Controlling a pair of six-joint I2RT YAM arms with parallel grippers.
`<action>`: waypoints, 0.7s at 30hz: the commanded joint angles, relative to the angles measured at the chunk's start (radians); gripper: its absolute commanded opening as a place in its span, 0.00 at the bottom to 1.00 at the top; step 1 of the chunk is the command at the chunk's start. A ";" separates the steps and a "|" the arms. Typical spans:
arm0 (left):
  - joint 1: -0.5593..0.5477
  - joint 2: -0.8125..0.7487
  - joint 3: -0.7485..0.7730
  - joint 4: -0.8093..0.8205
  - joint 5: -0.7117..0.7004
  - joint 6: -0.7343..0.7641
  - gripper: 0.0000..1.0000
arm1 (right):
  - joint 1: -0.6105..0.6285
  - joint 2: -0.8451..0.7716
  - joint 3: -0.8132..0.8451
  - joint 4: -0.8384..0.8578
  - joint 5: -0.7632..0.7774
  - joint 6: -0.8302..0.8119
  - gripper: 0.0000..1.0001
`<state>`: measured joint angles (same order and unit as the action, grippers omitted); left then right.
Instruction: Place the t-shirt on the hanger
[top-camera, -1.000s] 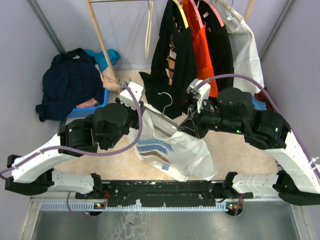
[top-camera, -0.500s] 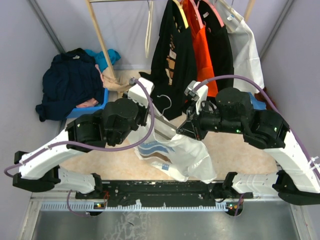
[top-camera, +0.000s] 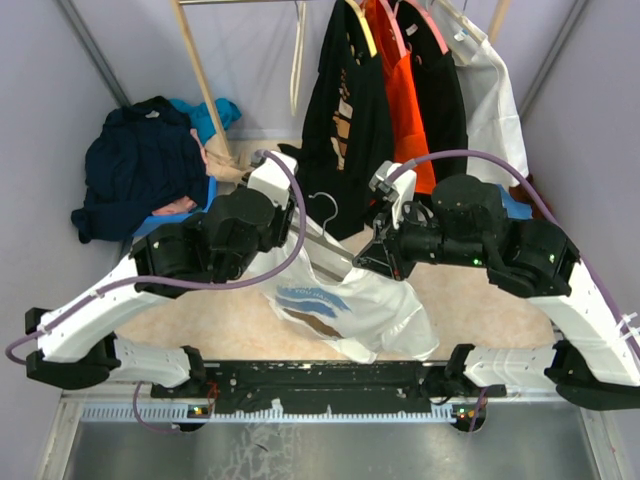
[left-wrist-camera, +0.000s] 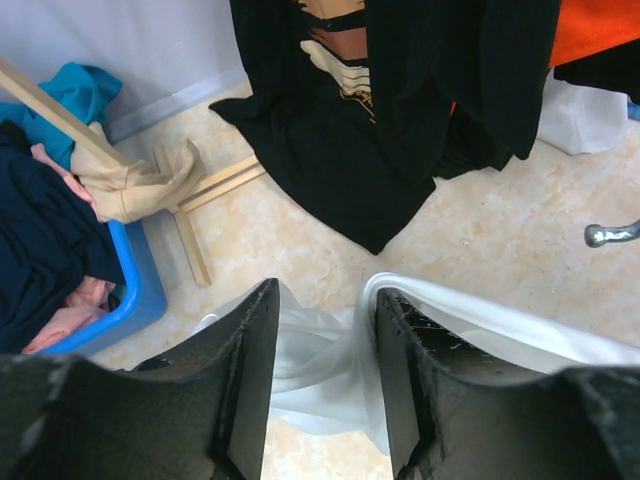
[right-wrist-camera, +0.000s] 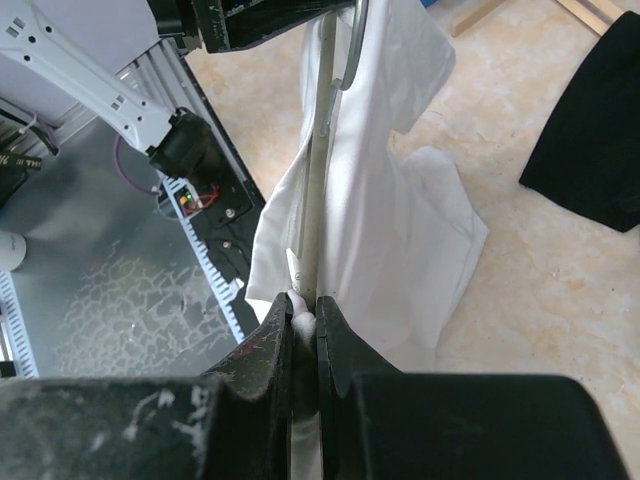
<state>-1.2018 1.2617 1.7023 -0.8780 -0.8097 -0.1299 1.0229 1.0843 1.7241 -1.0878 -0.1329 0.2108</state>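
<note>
The white t-shirt (top-camera: 345, 305) with its blue print hangs over the pale hanger (top-camera: 335, 250), whose silver hook (top-camera: 326, 205) sticks up between the arms. My right gripper (top-camera: 381, 256) is shut on the hanger's right end with shirt cloth over it; in the right wrist view the gripper (right-wrist-camera: 303, 312) pinches the hanger arm (right-wrist-camera: 323, 150), and the t-shirt (right-wrist-camera: 390, 200) drapes down on both sides. My left gripper (left-wrist-camera: 320, 310) stands open at the hanger's left end. White t-shirt cloth (left-wrist-camera: 315, 365) lies in the gap below its fingers, and the hook tip (left-wrist-camera: 610, 234) shows at right.
Behind, a wooden rack (top-camera: 200, 70) carries black (top-camera: 345, 110), orange (top-camera: 400, 90) and white (top-camera: 490, 100) garments and a bare cream hanger (top-camera: 297, 60). A blue bin (top-camera: 175, 215) with dark navy clothes (top-camera: 140, 160) sits at back left. The arms' base rail (top-camera: 320, 385) runs along the near edge.
My left gripper has opened and let go of the shirt's left shoulder. The shirt has settled a little lower and to the right. The right gripper has kept its hold.
</note>
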 joint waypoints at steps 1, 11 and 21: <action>0.031 -0.017 -0.008 -0.035 0.019 -0.011 0.53 | -0.003 -0.020 0.044 0.041 -0.036 -0.004 0.00; 0.032 -0.108 0.027 0.071 0.216 0.056 0.76 | -0.003 -0.006 0.032 0.049 -0.011 0.019 0.00; 0.032 -0.182 0.016 0.083 0.307 0.056 0.76 | -0.002 0.054 0.069 0.043 0.045 0.045 0.00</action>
<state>-1.1751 1.0950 1.7088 -0.8207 -0.5442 -0.0803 1.0229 1.1133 1.7245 -1.0954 -0.1139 0.2375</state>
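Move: Right at the left hand's partly open fingertips, perhaps 2 cm below their midpoint, lies the white t-shirt's shoulder edge, drawn over the hanger's left end. The hanger's hook stands about 6 cm to the right and 2 cm farther out; the hanger's held part is some 14 cm right and 6 cm back. From the right hand, already gripping the hanger there, the shoulder edge is about 14 cm left, 6 cm ahead and slightly lower. Opening wide from about half open, the left fingers let go of the shirt's shoulder edge; the hand barely shifts at first, then withdraws up about 5 cm and back some 3 cm, away from the shirt. As it leaves, it turns about 15 degrees clockwise and its left side dips. The right hand keeps its grip on the hanger, almost still. ##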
